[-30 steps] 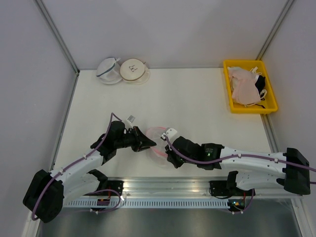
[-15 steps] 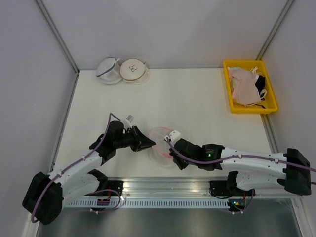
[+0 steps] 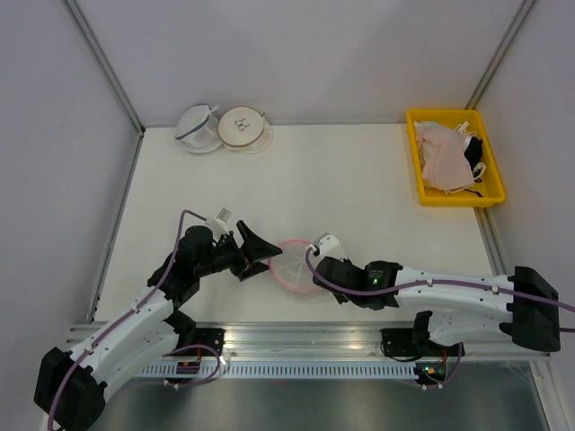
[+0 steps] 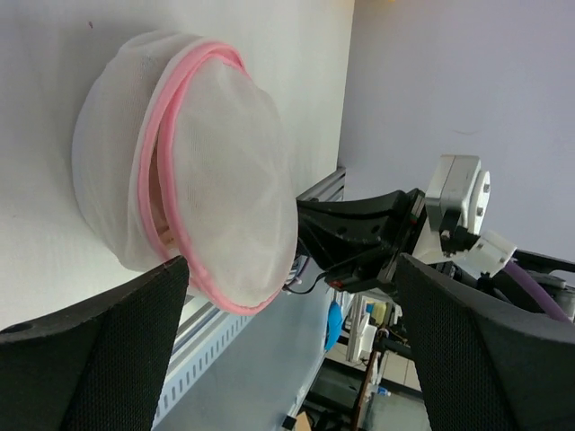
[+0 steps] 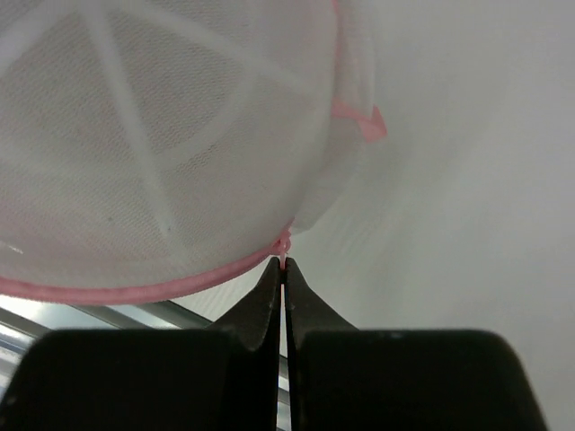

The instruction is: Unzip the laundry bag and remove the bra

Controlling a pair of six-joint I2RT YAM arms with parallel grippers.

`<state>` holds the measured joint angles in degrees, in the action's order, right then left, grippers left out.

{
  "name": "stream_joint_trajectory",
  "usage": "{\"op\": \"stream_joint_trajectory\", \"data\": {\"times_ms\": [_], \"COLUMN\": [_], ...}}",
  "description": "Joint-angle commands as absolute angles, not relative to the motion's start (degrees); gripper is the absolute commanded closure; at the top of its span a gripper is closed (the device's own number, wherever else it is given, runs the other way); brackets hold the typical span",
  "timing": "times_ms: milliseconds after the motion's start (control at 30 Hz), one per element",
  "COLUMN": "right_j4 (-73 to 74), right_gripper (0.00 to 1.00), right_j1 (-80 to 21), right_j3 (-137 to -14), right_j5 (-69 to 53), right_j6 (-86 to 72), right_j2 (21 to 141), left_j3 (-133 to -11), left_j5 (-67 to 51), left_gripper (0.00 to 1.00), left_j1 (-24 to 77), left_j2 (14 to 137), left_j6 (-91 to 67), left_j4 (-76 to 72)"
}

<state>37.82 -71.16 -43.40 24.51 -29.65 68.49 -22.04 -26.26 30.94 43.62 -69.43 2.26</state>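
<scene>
The laundry bag [image 3: 292, 263], a round white mesh pouch with a pink rim, lies near the table's front edge between my two arms. My left gripper [image 3: 255, 249] stands open just left of it, apart from the mesh; in the left wrist view the bag [image 4: 211, 171] sits ahead of the wide-spread fingers [image 4: 99, 359]. A slit along the pink zipper [image 4: 160, 202] shows something pinkish inside; I cannot tell whether it is the bra. My right gripper [image 5: 284, 267] is shut on the pink zipper pull [image 5: 284, 244] at the bag's [image 5: 153, 144] rim, on its right side [image 3: 314, 271].
Two other mesh pouches [image 3: 198, 128] [image 3: 244, 127] stand at the back left. A yellow bin [image 3: 416, 171] with pale pink and black-and-white garments sits at the back right. A metal rail [image 3: 296, 344] runs along the near edge.
My left gripper has let go of the bag's rim, opened wide and drawn back to the left. The right gripper, still shut, has slid a little to the right along the rim.
</scene>
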Motion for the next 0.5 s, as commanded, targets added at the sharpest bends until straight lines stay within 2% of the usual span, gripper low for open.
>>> {"op": "stream_joint_trajectory", "data": {"times_ms": [0,167,200,233,267,367,467], "right_j4": [41.92,43.5,43.07,42.28,40.88,38.42,37.36], "right_gripper": [0.99,0.98,0.92,0.79,0.59,0.42,0.38], "right_j1": [-71.54,-71.54,-71.54,-71.54,-71.46,-71.46,-71.54], "right_j3": [-46.93,-47.99,-48.16,-48.16,-48.16,-47.81,-48.25], "right_j5": [32.77,36.56,35.95,34.38,31.15,25.16,22.51], "right_j6": [-32.87,-34.54,-34.02,-32.19,-31.56,-29.45,-28.22], "right_j2": [68.38,66.19,65.66,65.05,63.65,61.18,58.63], "left_j3": [-22.41,-22.24,-22.24,-22.15,-22.24,-22.5,-22.94], "left_j5": [-23.65,-21.45,-20.84,-20.05,-19.6,-17.23,-14.6], "left_gripper": [0.0,0.01,0.0,0.0,0.0,0.0,0.01], "left_j1": [30.67,30.59,30.59,30.5,30.5,30.5,30.5], "left_j2": [40.61,36.48,35.08,34.37,33.58,29.81,25.76], "left_j6": [-68.12,-66.27,-65.92,-65.4,-65.22,-64.43,-63.98], "left_j4": [7.73,14.05,15.28,16.42,18.78,23.88,27.67]}}
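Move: The laundry bag stands on the table between the hands, its middle about 9 cm left of the right hand, some 4 cm farther out and 3 cm lower. The right fingers are shut on the pink zip end at the bag's near right rim, right at the hand point. From the open left hand the bag lies about 8 cm to the right, 1 cm back and 10 cm below. Right fingers open off the zip end and rise about 5 cm; left hand backs leftward from the bag. ##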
